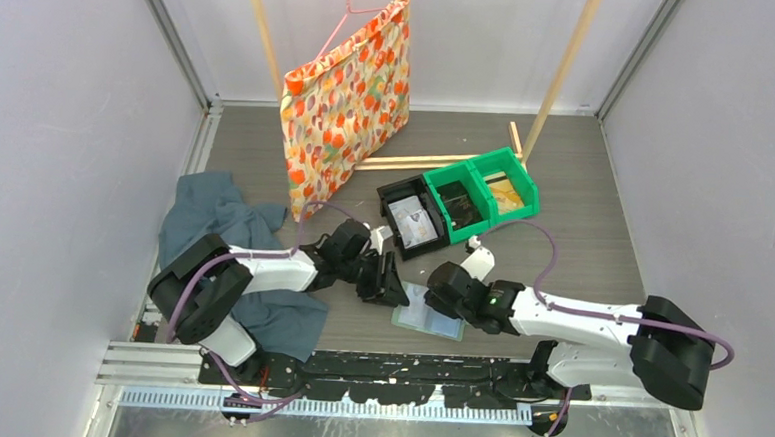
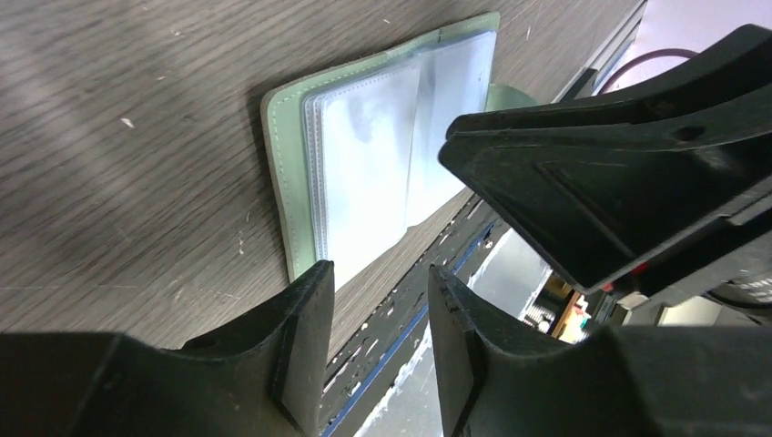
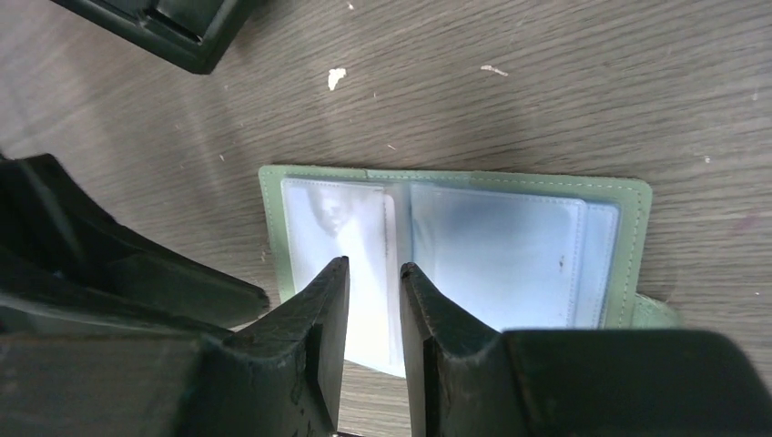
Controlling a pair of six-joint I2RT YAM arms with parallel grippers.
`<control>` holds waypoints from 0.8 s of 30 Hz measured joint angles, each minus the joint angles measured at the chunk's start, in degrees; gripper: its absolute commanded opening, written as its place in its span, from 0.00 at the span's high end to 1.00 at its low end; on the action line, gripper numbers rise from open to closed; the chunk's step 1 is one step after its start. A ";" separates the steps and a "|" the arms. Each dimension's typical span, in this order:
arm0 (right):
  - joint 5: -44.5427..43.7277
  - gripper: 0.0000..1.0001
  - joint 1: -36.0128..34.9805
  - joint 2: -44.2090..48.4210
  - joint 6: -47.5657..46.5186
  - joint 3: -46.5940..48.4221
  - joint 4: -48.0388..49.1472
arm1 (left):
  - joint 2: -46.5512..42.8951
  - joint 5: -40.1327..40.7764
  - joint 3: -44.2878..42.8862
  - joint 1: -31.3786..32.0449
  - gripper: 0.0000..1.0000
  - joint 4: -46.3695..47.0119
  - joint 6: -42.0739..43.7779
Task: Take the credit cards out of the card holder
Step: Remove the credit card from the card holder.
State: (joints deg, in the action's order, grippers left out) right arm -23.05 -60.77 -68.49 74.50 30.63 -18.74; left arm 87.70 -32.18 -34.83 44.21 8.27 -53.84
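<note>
The card holder (image 1: 430, 319) lies open and flat near the table's front edge, with a sage-green cover and pale clear sleeves. In the left wrist view the card holder (image 2: 364, 164) is just beyond my left gripper (image 2: 378, 273), which stands open with nothing between its fingers, one fingertip at the holder's near corner. My right gripper (image 3: 373, 269) hovers over the card holder (image 3: 510, 237) near its middle fold, its jaws a narrow gap apart and holding nothing. From above, the left gripper (image 1: 392, 287) and right gripper (image 1: 440, 293) flank the holder's far edge. I cannot make out credit cards in the sleeves.
A black bin (image 1: 393, 194) holding flat card-like pieces and two green bins (image 1: 525, 186) stand behind the grippers. A dark teal cloth (image 1: 203, 214) lies at the left under the left arm. A patterned bag (image 1: 350, 96) hangs at the back. The table's front edge (image 2: 428, 273) runs just beside the holder.
</note>
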 measured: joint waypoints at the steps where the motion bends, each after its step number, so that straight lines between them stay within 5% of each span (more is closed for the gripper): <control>1: -0.35 0.68 0.00 0.74 0.70 -0.24 -0.09 | 0.37 -0.02 -0.09 0.28 0.57 0.15 -0.09; 12: -2.43 0.68 2.14 16.33 6.73 -9.22 -7.26 | 6.69 -0.52 -2.23 1.20 0.57 4.13 -2.01; 24: -3.30 0.69 2.36 10.88 10.14 -11.02 -1.27 | 9.73 -1.73 -3.91 1.62 0.59 7.76 -4.50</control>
State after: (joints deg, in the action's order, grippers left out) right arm -26.35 -58.41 -57.60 84.64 19.62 -20.01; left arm 97.43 -33.91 -38.74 45.82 16.03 -58.35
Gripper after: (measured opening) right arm 0.311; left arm 0.414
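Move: The open card holder's middle lies about 6 cm to the left hand's right, 1 cm ahead and 4 cm below. From the right hand the card holder's middle is nearly below, roughly 2 cm ahead, level sideways and 3 cm down. The black box stands some 20 cm ahead of the left hand and 1 cm to its right; the green box about 26 cm ahead of it and 15 cm right. Left hand edges 3 cm right over the left pocket; right hand sweeps 5 cm right, sinking towards the right panel. ##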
